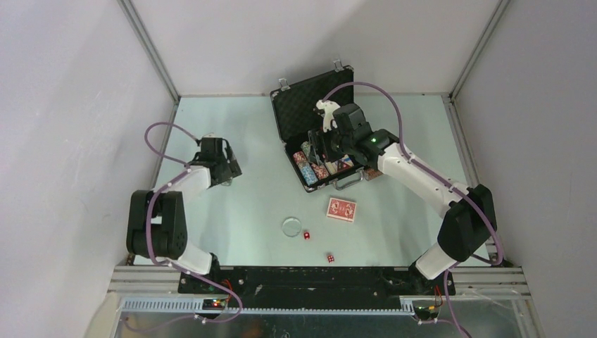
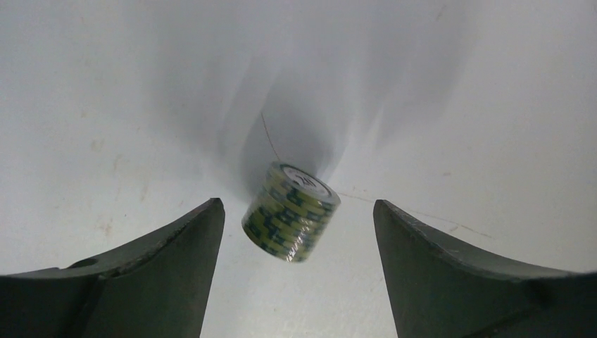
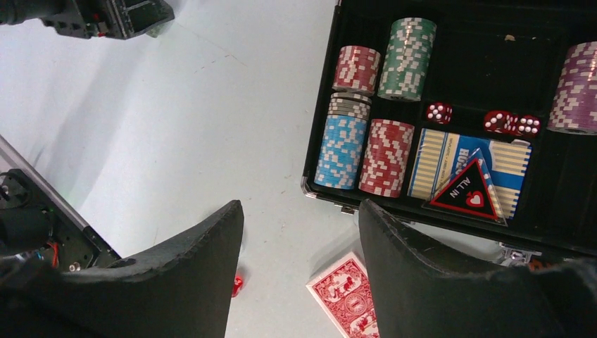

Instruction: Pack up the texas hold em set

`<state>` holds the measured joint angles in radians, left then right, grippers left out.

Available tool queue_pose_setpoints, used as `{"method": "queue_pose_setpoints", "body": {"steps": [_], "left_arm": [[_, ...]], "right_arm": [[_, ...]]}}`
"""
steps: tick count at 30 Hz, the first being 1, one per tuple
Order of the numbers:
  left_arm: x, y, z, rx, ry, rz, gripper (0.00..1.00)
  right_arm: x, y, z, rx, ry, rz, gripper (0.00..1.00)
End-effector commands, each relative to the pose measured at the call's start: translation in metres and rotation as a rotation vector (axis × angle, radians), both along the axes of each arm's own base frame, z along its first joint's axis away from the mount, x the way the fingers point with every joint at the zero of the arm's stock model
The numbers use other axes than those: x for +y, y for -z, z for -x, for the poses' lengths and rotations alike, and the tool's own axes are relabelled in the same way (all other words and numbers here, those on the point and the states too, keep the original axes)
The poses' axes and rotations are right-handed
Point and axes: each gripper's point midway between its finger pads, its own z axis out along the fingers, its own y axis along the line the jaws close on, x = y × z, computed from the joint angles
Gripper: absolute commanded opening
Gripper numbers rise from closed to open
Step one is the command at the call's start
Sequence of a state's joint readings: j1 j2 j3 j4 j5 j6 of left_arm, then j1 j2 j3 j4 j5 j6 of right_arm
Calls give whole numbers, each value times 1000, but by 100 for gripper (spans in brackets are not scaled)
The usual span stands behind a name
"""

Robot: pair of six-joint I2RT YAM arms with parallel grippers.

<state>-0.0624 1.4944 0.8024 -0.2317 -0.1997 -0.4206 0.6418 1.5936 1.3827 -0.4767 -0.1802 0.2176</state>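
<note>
The black briefcase [image 1: 306, 105] lies open at the back middle, lid up. In the right wrist view its foam tray [image 3: 486, 70] holds red [image 3: 386, 156], blue [image 3: 341, 151], green [image 3: 406, 58] and purple [image 3: 576, 88] chip stacks, red dice [image 3: 512, 122] and a blue card box [image 3: 450, 163]. My right gripper [image 1: 327, 144] [image 3: 301, 208] is open and empty, above the case's near left edge. My left gripper [image 1: 222, 165] [image 2: 297, 205] is open around a tilted yellow-green chip stack [image 2: 291, 211] on the table, not touching it. Red-backed cards [image 1: 341, 209], a clear disc [image 1: 291, 226] and two red dice [image 1: 307, 235] [image 1: 329, 258] lie loose.
A black "ALL IN" triangle [image 3: 470, 191] rests on the card box. The red-backed cards [image 3: 348, 303] and one die [image 3: 237, 285] show under my right fingers. The walls of the enclosure stand close on the left, back and right.
</note>
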Motion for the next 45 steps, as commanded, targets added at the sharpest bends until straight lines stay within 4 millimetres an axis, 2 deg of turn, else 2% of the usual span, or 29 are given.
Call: {"method": "queue_pose_setpoints", "body": {"steps": [1,4,9,12,15,19,24,25,26,27,28,29,31,34,35,40,45], "left_arm": [[0,2,-14,3,-16,91,82],[-4,5,-17,10,0,122,74],[-13,8,-14,3,31,163,54],[-23,8,-9,-8,59,205,46],[-37,4,-7,-18,101,219,43],[-66,-9,-9,-66,153,293,40],[-95,-43,-21,-197,182,358,30],[-103,-45,-19,-205,168,391,29],[-110,-60,-28,-275,168,432,29],[-118,-63,-28,-294,160,472,29],[-125,-77,-36,-361,171,515,29],[-133,-80,-36,-371,149,569,29],[-149,-103,-49,-468,147,678,28],[-172,-114,-59,-504,133,809,28],[-178,-119,-66,-528,140,832,28],[-206,-127,-81,-531,156,899,28],[-222,-125,-96,-527,155,931,28]], "right_arm": [[4,-21,6,-25,-19,-62,63],[6,-21,8,-23,-25,-70,63],[8,-21,10,-9,-38,-83,62],[11,-23,14,2,-55,-101,62],[12,-25,15,7,-61,-111,62],[12,-24,17,13,-62,-110,61],[10,-23,16,16,-52,-123,61],[8,-22,18,22,-48,-126,61],[8,-23,16,16,-44,-134,61],[7,-22,18,22,-41,-140,61],[6,-24,16,16,-38,-146,61],[4,-23,16,16,-31,-149,61],[0,-25,15,6,-15,-152,60],[-8,-31,12,-27,25,-159,60],[-12,-28,11,-29,42,-152,60],[-32,-38,9,-69,107,-176,60],[-43,-37,10,-71,121,-178,60]]}}
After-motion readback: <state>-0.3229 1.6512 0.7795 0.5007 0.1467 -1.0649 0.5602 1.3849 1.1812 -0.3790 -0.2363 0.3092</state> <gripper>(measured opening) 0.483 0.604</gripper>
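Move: The green-and-yellow chip stack stands by itself almost between the left hand's open fingers, about 1 cm ahead and 2 cm lower. The case's open tray lies some 36 cm to that hand's right and 9 cm farther out; the clear disc is roughly 23 cm right and 16 cm back, flat on the table. From the right hand the stack lies about 32 cm left, level with it, 17 cm below. Left hand pinches the chip stack, lifts it 10 cm, carries it 20 cm right towards the case. ##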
